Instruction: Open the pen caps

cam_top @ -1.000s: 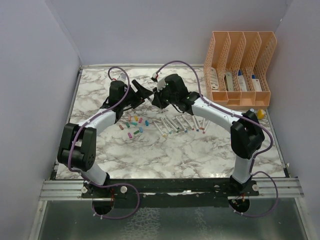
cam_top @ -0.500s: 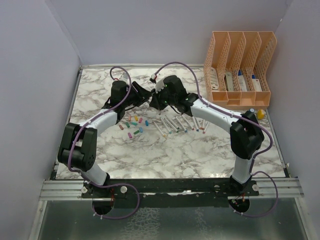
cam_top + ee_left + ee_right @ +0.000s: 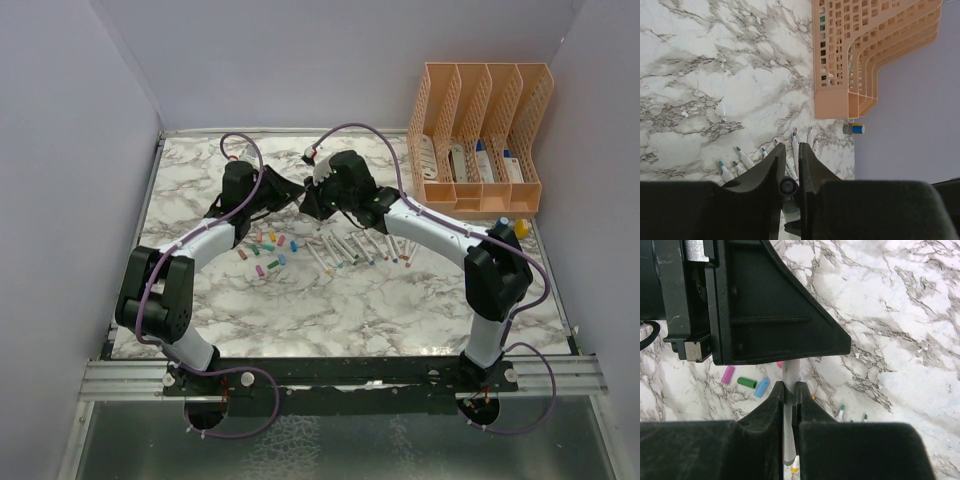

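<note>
My left gripper (image 3: 290, 190) and right gripper (image 3: 307, 201) meet nose to nose above the back of the table. In the right wrist view the right gripper (image 3: 790, 386) is shut on a pen (image 3: 791, 371), whose white barrel runs up under the left gripper's black body. In the left wrist view the left gripper (image 3: 791, 146) is shut on that pen's cap (image 3: 788, 186), seen end-on as a dark round. Loose pen caps (image 3: 267, 250) in pink, green and blue lie below the left gripper. Several uncapped pens (image 3: 358, 247) lie in a row below the right gripper.
A peach lattice file organiser (image 3: 480, 140) stands at the back right, also seen in the left wrist view as the organiser (image 3: 865, 50). A small blue and yellow bottle-like item (image 3: 515, 227) lies beside it near the right wall. Grey walls close in both sides.
The left gripper has closed from wide open onto the pen's cap. The right gripper has stayed shut on the pen.
</note>
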`<state>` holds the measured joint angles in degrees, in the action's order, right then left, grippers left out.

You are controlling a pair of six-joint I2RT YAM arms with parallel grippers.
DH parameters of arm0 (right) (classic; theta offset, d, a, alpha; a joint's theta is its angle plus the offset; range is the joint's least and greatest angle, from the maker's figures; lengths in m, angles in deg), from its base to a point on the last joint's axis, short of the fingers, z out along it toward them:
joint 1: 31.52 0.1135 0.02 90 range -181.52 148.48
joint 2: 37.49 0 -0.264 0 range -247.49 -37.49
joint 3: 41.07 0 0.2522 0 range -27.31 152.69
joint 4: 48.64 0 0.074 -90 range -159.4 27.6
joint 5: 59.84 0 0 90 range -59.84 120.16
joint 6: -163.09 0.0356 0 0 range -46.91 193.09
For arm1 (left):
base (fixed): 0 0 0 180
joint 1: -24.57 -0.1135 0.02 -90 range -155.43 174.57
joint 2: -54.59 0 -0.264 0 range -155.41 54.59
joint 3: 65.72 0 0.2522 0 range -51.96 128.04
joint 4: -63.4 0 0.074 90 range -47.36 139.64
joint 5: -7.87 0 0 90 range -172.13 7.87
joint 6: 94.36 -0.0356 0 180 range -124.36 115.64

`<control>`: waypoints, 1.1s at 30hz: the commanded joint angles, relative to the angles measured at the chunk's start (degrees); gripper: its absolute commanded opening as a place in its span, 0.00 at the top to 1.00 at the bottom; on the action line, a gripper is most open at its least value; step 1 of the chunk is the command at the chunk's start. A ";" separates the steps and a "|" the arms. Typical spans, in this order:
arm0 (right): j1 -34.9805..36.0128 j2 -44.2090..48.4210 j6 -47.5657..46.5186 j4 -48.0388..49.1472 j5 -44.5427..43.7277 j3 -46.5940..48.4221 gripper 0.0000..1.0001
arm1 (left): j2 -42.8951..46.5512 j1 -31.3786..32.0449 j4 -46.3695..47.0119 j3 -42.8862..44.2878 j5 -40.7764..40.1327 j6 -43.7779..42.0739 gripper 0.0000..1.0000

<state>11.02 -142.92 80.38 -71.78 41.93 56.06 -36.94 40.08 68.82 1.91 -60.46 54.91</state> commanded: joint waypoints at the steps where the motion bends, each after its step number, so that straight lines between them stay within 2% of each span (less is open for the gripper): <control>1: 0.48 2.97 0.29 2.09 0.89 -0.81 0.99 | 1.26 0.22 1.39 -0.60 0.95 -0.58 0.87; 6: 0.43 3.51 0.07 1.87 0.67 -1.31 0.99 | 1.62 0.10 1.39 -0.54 0.58 -0.55 0.87; 8: 0.44 3.87 0.01 1.87 0.50 -1.68 0.99 | 1.61 0.15 1.39 -0.34 0.68 -0.48 1.00; 11: 0.45 4.09 0.21 1.90 0.07 -2.04 0.99 | 1.61 0.15 1.39 -0.14 1.03 -0.55 1.00; 12: 0.44 4.09 0.28 1.77 0.01 -2.00 0.94 | 1.73 0.20 1.39 -0.11 1.20 -0.63 1.00; 14: 0.43 3.73 0.36 1.15 -0.08 -1.53 0.77 | 1.99 0.17 1.39 -0.25 1.23 -0.78 1.00; 17: 0.43 3.52 0.52 0.84 -0.32 -1.44 0.60 | 2.34 0.18 1.38 -0.30 1.48 -1.04 1.00; 21: 0.43 3.05 0.82 0.60 -0.38 -1.21 0.50 | 2.82 0.19 1.39 -0.30 1.71 -0.82 1.00; 27: 0.43 1.70 1.51 0.37 0.76 -0.53 0.45 | 3.17 0.55 1.47 0.25 2.28 -0.55 1.00; 33: 0.43 0.57 2.09 0.76 1.69 0.48 0.47 | 3.28 1.27 1.50 0.38 2.20 -0.28 1.00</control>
<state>11.13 -141.43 81.60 -71.74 41.93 54.40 -35.67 40.62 68.86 1.91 -59.55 54.89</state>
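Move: The raised pen is in both grippers. Its middle lies about 4 cm back and 2 cm right of the left hand, which pinches its far end, and roughly 1 cm ahead and 1 cm left of the right hand. About 15 cm below the right hand, the nearest blue cap lies some 4 cm back and 4 cm left, and the yellow-ended pen about 6 cm back and 3 cm right. Opening to about half, the right fingers part to either side of the pen and let go of it; that hand only eases back about half a centimetre. The left fingers stay shut, keeping their pinch on the far end, while the left hand rises about 1 cm and drifts about half a centimetre back, barely turning. ##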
